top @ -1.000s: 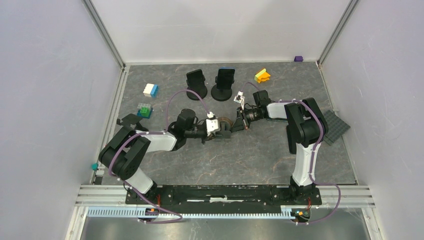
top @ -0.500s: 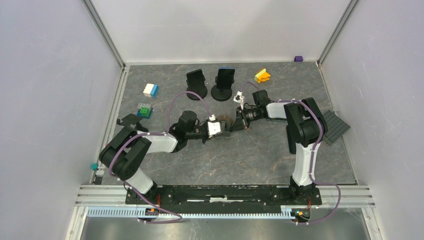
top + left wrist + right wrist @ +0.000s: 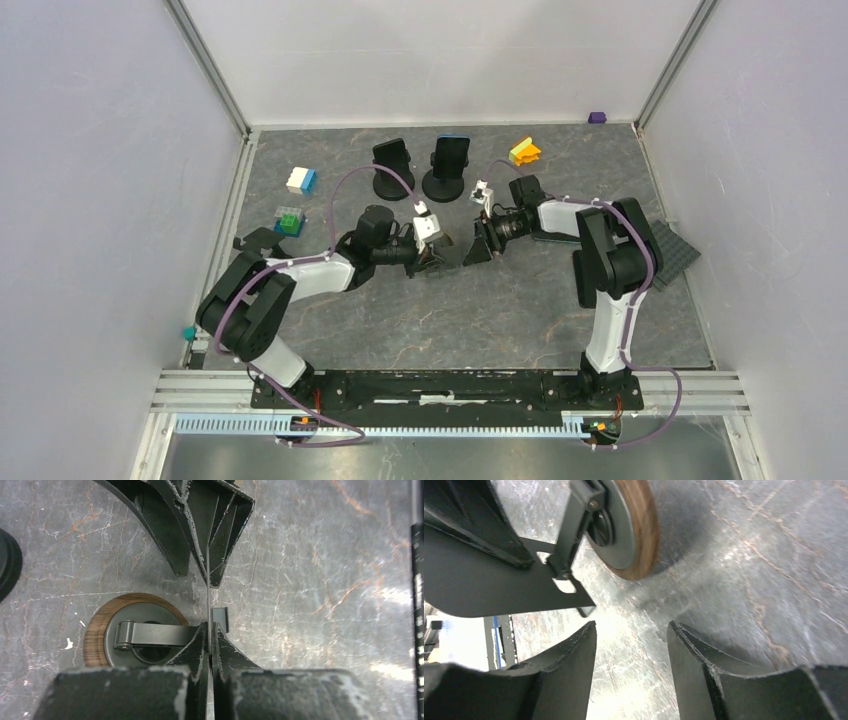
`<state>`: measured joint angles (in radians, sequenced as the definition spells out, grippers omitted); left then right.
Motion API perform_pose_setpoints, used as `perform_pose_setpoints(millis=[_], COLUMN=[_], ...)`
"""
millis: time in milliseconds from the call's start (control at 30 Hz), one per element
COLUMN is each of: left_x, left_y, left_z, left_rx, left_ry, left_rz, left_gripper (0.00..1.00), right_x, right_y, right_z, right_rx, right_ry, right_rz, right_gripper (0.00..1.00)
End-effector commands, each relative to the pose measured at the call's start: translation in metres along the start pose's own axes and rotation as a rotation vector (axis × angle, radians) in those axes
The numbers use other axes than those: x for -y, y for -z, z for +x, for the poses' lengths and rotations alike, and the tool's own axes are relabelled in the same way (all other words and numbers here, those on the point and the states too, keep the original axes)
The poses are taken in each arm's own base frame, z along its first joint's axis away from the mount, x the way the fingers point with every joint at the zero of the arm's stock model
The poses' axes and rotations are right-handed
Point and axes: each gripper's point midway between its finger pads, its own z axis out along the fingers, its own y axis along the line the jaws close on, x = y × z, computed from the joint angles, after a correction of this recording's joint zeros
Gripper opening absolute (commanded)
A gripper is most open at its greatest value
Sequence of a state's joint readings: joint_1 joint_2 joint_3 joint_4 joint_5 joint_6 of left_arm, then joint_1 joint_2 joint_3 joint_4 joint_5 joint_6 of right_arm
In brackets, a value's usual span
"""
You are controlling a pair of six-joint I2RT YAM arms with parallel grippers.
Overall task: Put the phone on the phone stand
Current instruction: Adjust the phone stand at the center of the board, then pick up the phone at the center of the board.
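Note:
The phone stand [image 3: 131,636] has a wood-rimmed round base, a dark metal arm and a thin plate [image 3: 499,592]. My left gripper [image 3: 209,626] is shut on that plate, seen edge-on between its fingers. In the top view this gripper [image 3: 432,256] is at mid-table. My right gripper [image 3: 631,627] faces it, open, with nothing between its fingers and the plate's corner just beyond its tips. From above, the right gripper [image 3: 477,243] is close to the right of the left one. Two dark phones lean on black round stands at the back, one [image 3: 392,155] plain and one [image 3: 452,150] blue-edged.
Toy bricks lie around: white-blue [image 3: 301,180], green [image 3: 289,221], yellow-orange [image 3: 523,151]. A small white piece [image 3: 482,190] is part of the right gripper. A grey studded plate [image 3: 672,255] lies at the right wall. A flat dark thing [image 3: 548,237] shows under my right forearm.
My right gripper has opened and let go of the stand's plate. My left gripper, still shut on the plate, has shifted a little to the left and back.

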<state>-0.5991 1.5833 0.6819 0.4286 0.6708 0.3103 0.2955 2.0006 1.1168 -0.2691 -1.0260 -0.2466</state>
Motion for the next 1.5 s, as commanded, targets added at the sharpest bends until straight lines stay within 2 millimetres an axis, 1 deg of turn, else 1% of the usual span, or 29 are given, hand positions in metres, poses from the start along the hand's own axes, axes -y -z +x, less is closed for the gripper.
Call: perform_pose_setpoints(millis=[0,133,200,267,467,500,567,600,633,700,767,800,833,900,1000,1033,1067,1167,1300,1467], left_x=[-0.001,-0.003,-0.002,-0.001,-0.001,-0.001,-0.004,-0.005,-0.006,-0.011,-0.015,-0.017,-0.018,-0.020,-0.023,-0.025,-0.027,-0.031,-0.039,-0.044], left_y=[0.000,-0.002,-0.002,-0.003,-0.012,-0.013,-0.014,-0.014,-0.015,-0.014,-0.012,-0.011,-0.009,-0.007,-0.002,0.000,0.003,0.009,0.021,0.038], left_z=[-0.038,-0.041,-0.044,-0.041,-0.018,-0.015,-0.012,-0.010,-0.008,-0.005,-0.005,-0.005,-0.005,-0.006,-0.011,-0.013,-0.016,-0.022,-0.034,-0.050], left_rx=[0.066,0.082,0.107,0.123,0.090,0.082,0.075,0.070,0.065,0.061,0.063,0.066,0.065,0.060,0.055,0.055,0.056,0.055,0.058,0.064], left_ry=[0.155,0.260,0.333,0.370,0.409,0.417,0.426,0.434,0.442,0.457,0.456,0.451,0.447,0.426,0.380,0.364,0.347,0.303,0.240,0.169], left_rz=[0.033,0.079,0.117,0.142,0.155,0.153,0.148,0.145,0.139,0.120,0.107,0.102,0.095,0.079,0.049,0.037,0.023,-0.017,-0.083,-0.151], left_gripper=[0.02,0.02,0.02,0.02,0.02,0.04,0.12,0.17,0.21,0.30,0.36,0.39,0.41,0.47,0.56,0.60,0.62,0.68,0.80,0.89], right_x=[0.034,0.033,0.034,0.033,0.032,0.032,0.035,0.039,0.043,0.051,0.059,0.062,0.064,0.066,0.060,0.057,0.055,0.053,0.052,0.050], right_y=[0.023,0.045,0.060,0.076,0.120,0.126,0.138,0.144,0.153,0.169,0.184,0.192,0.197,0.207,0.215,0.218,0.223,0.237,0.260,0.271], right_z=[0.018,0.011,0.006,0.000,-0.012,-0.013,-0.013,-0.013,-0.013,-0.012,-0.010,-0.008,-0.005,0.002,0.015,0.019,0.025,0.044,0.072,0.103], right_rx=[-0.089,-0.084,-0.078,-0.064,-0.079,-0.085,-0.107,-0.122,-0.140,-0.179,-0.208,-0.227,-0.245,-0.278,-0.282,-0.277,-0.271,-0.249,-0.218,-0.192], right_ry=[0.018,0.070,0.102,0.137,0.243,0.251,0.274,0.281,0.295,0.323,0.347,0.356,0.363,0.364,0.334,0.317,0.290,0.211,0.093,-0.030], right_rz=[0.189,0.231,0.265,0.308,0.464,0.486,0.535,0.570,0.606,0.676,0.731,0.759,0.780,0.820,0.853,0.876,0.908,1.010,1.132,1.210], right_gripper=[0.62,0.64,0.65,0.66,0.72,0.73,0.75,0.76,0.80,0.84,0.85,0.86,0.89,0.91,0.92,0.97,0.98,0.98,0.98,0.98])
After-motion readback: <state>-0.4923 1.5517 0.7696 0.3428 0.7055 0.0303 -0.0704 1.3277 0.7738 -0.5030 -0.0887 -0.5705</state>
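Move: The left fingers still pinch the phone stand's plate; its wood-rimmed base hangs tilted about 4 cm ahead, 3 cm right and 5 cm below, and the table spot for it is straight below, some 9 cm down. Two black stands are roughly 18 cm ahead, one 1 cm right, one 9 cm left, 3 cm lower. From the empty right hand, the lengthwise phone lies 26 cm right, 4 cm back, 3 cm down; the crosswise phone 17 cm right, 7 cm ahead, equally low. Keep the left pinch on the plate, roll the wrist some 25 degrees so its forward side tips down, and after a small lift lower about 3 cm to set the base down; then spread the fingers off the plate and draw up, forward and left. Meanwhile swing the right gripper away rightward, about 27 cm, arching over towards the lengthwise phone, opening wider and turning fingers down. ##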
